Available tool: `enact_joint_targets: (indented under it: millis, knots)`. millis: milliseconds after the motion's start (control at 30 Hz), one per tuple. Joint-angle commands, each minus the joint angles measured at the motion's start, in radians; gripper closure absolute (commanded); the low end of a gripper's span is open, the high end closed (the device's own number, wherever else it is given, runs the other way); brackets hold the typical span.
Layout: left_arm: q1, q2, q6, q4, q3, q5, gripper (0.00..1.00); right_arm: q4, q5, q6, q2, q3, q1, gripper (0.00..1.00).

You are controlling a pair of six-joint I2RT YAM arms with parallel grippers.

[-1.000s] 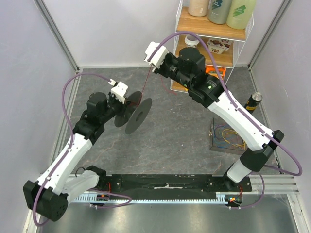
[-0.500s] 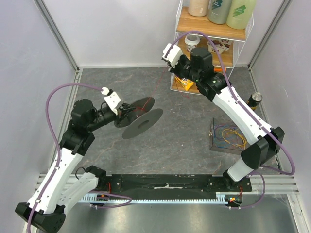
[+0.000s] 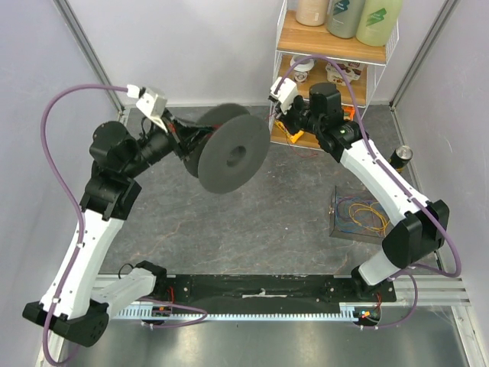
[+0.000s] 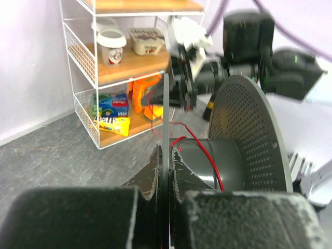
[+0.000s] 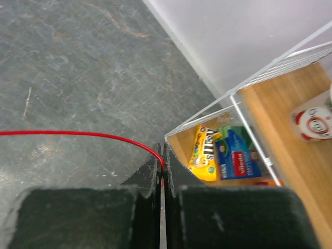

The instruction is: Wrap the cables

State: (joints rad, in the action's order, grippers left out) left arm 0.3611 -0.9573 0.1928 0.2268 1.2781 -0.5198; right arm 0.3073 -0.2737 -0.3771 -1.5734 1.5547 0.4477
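My left gripper is shut on one thin flange of the dark grey spool and holds it in the air at the back middle. In the left wrist view the fingers clamp the flange edge; the spool core carries a turn of the red cable. My right gripper is shut on the red cable, pinched at its fingertips, close to the shelf. The other cables, orange, yellow and blue, lie coiled in a small tray at the right.
A white wire shelf with snack packs, tubs and bottles stands at the back right, right behind my right gripper. A dark can stands by the right wall. Grey walls close the left, back and right sides.
My left arm has lifted the spool up and towards the back and turned its flange face to the top camera. My right gripper has shifted right, towards the shelf, still holding the red cable.
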Motion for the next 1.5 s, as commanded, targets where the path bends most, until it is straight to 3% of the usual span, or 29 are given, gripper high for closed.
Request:
enact_joint_targets:
  millis: [0, 333, 600, 800, 1267, 1467]
  knots:
    - [-0.022, -0.057, 0.247, -0.063, 0.151, 0.127, 0.98, -0.048, -0.061, 0.089, 0.058, -0.062, -0.003, 1.00]
    - [-0.063, -0.173, 0.480, -0.027, 0.311, 0.378, 0.99, -0.099, -0.140, 0.184, 0.176, -0.254, 0.011, 1.00]
    - [-0.060, -0.270, 0.528, 0.032, 0.417, 0.584, 0.98, -0.102, -0.133, 0.225, 0.256, -0.312, 0.138, 1.00]
    - [-0.060, -0.316, 0.479, 0.080, 0.423, 0.681, 0.99, -0.073, -0.105, 0.213, 0.257, -0.279, 0.273, 1.00]
    - [-0.044, -0.365, 0.476, 0.065, 0.333, 0.761, 0.98, -0.089, -0.162, 0.242, 0.165, -0.151, 0.457, 1.00]
    - [-0.047, -0.362, 0.502, 0.013, 0.337, 0.730, 0.98, -0.134, -0.099, 0.205, 0.183, -0.218, 0.468, 1.00]
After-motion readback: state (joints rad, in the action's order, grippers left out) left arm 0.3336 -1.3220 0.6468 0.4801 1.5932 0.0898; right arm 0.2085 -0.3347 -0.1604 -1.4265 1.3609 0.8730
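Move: The left hand holds the spool by one flange's rim; the spool's middle lies about 10 cm to its right and 2 cm ahead, at the same height. The red cable's end, pinched in the right fingers, is some 18 cm ahead of the left hand, 24 cm right and 10 cm lower. From the right hand the spool is about 16 cm back, 14 cm left and 10 cm higher, while the yellow snack bag lies 15 cm ahead, 4 cm right and 25 cm below. Back some 17 cm and 14 cm left, after first dipping about 4 cm, the right hand draws the pinched red cable from the spool's far side to its near side. Oppositely, the left hand carries the spool forward about 13 cm and somewhat left, rising then sinking, while turning it counter-clockwise and tipping its fingers down. Both keep their grip. ##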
